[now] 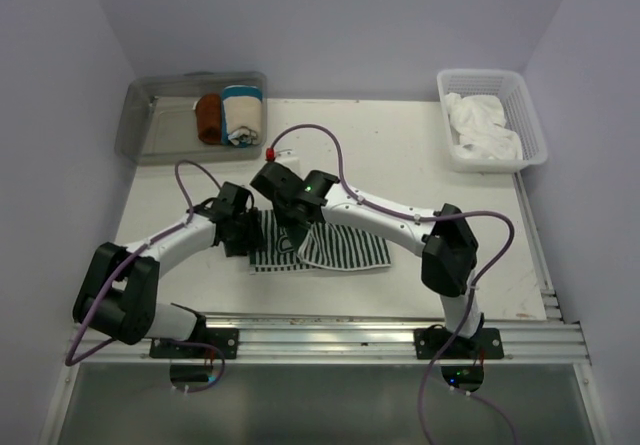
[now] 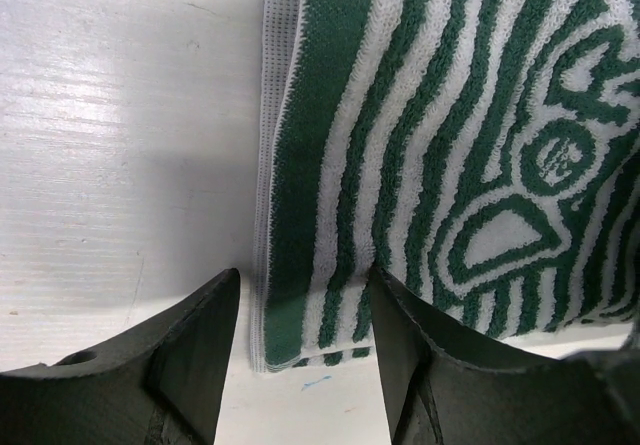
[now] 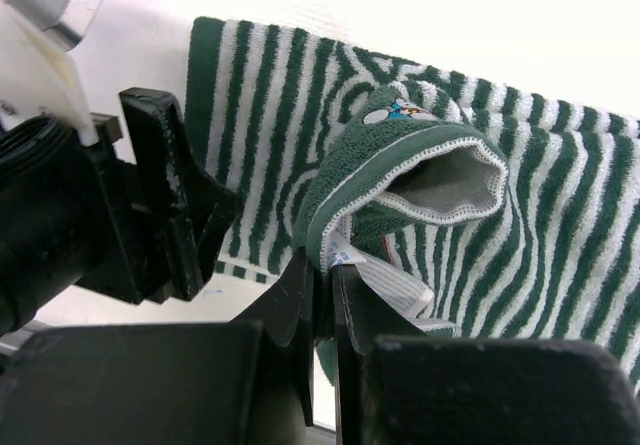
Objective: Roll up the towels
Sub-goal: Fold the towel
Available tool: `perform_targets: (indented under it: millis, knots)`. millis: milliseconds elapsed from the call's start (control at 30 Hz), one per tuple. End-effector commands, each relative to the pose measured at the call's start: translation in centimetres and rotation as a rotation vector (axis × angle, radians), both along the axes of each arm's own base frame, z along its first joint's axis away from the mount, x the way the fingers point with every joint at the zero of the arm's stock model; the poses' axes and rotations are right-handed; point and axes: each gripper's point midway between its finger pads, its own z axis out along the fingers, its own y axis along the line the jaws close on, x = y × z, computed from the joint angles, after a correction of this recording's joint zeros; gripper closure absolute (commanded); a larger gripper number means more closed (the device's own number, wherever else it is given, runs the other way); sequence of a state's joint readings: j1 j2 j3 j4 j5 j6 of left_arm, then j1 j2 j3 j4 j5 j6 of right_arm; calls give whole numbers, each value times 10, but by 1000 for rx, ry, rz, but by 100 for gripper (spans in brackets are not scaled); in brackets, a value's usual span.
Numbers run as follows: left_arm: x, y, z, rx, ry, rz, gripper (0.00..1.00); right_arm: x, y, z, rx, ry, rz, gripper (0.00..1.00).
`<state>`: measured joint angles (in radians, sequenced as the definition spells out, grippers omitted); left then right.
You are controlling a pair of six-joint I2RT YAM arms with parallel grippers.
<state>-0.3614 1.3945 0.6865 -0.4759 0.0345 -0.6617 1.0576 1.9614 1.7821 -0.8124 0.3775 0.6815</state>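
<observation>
A green and white striped towel point(image 1: 330, 248) lies folded on the table between the arms. My right gripper point(image 3: 325, 265) is shut on the towel's hemmed edge point(image 3: 400, 180) and holds it lifted in a loop above the rest of the towel. It sits over the towel's left part point(image 1: 290, 233). My left gripper point(image 2: 305, 305) is open and low at the towel's left corner point(image 2: 285, 335), one finger point(image 2: 195, 335) on bare table, the other finger point(image 2: 410, 325) over the stripes. It is at the towel's left end point(image 1: 243, 237).
A clear bin point(image 1: 190, 115) at the back left holds a brown roll point(image 1: 209, 118) and a white and teal roll point(image 1: 242, 113). A white basket point(image 1: 492, 120) at the back right holds white towels point(image 1: 480, 125). The left gripper's body point(image 3: 150, 205) is close beside the right fingers.
</observation>
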Motion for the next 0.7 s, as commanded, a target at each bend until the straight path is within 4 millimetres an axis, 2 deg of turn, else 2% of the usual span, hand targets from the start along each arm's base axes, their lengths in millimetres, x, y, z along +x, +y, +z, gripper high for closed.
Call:
perform_targets:
  millis: [0, 133, 200, 267, 667]
  knots:
    - [-15, -2, -9, -52, 42, 7, 41, 10, 12, 3, 27, -21, -31, 100]
    - [-11, -2, -5, -75, 28, 8, 41, 12, 24, -1, 42, -7, -16, 100]
    - [-13, -8, -2, -112, 21, -11, 41, 10, 29, -7, 48, 15, -4, 100]
    - [-11, -12, -1, -133, 8, -19, 41, 12, 37, -4, 64, 14, 4, 100]
    - [-19, -20, -11, -191, 28, -23, 42, 7, 64, -27, 104, 88, 58, 100]
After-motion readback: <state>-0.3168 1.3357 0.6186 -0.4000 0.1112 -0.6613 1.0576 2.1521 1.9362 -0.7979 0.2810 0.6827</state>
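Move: The folded green end is already pinched in the right hand. The towel's left end, where it is being taken, lies about 11 cm to that hand's left, roughly level with it fore and aft and some 13 cm below. The left gripper stands about 12 cm to the right hand's left, 4 cm back and 13 cm lower, and the beige roll in the tray is some 28 cm ahead, 12 cm left and 9 cm down. From the left hand, the middle of the towel's left end is about 4 cm ahead and 1 cm below. The right hand keeps its shut grip on the folded green end and carries it left by about 4.5 cm while sinking about 4 cm, over the striped layers towards the towel's left end and the left gripper, going down first and then mostly left, its fingers tipping back slightly towards the base. The left hand stays put at the near left corner with its fingers part open astride the towel's edge, the inner fingertip resting on the cloth, and only leans about 5 degrees. ##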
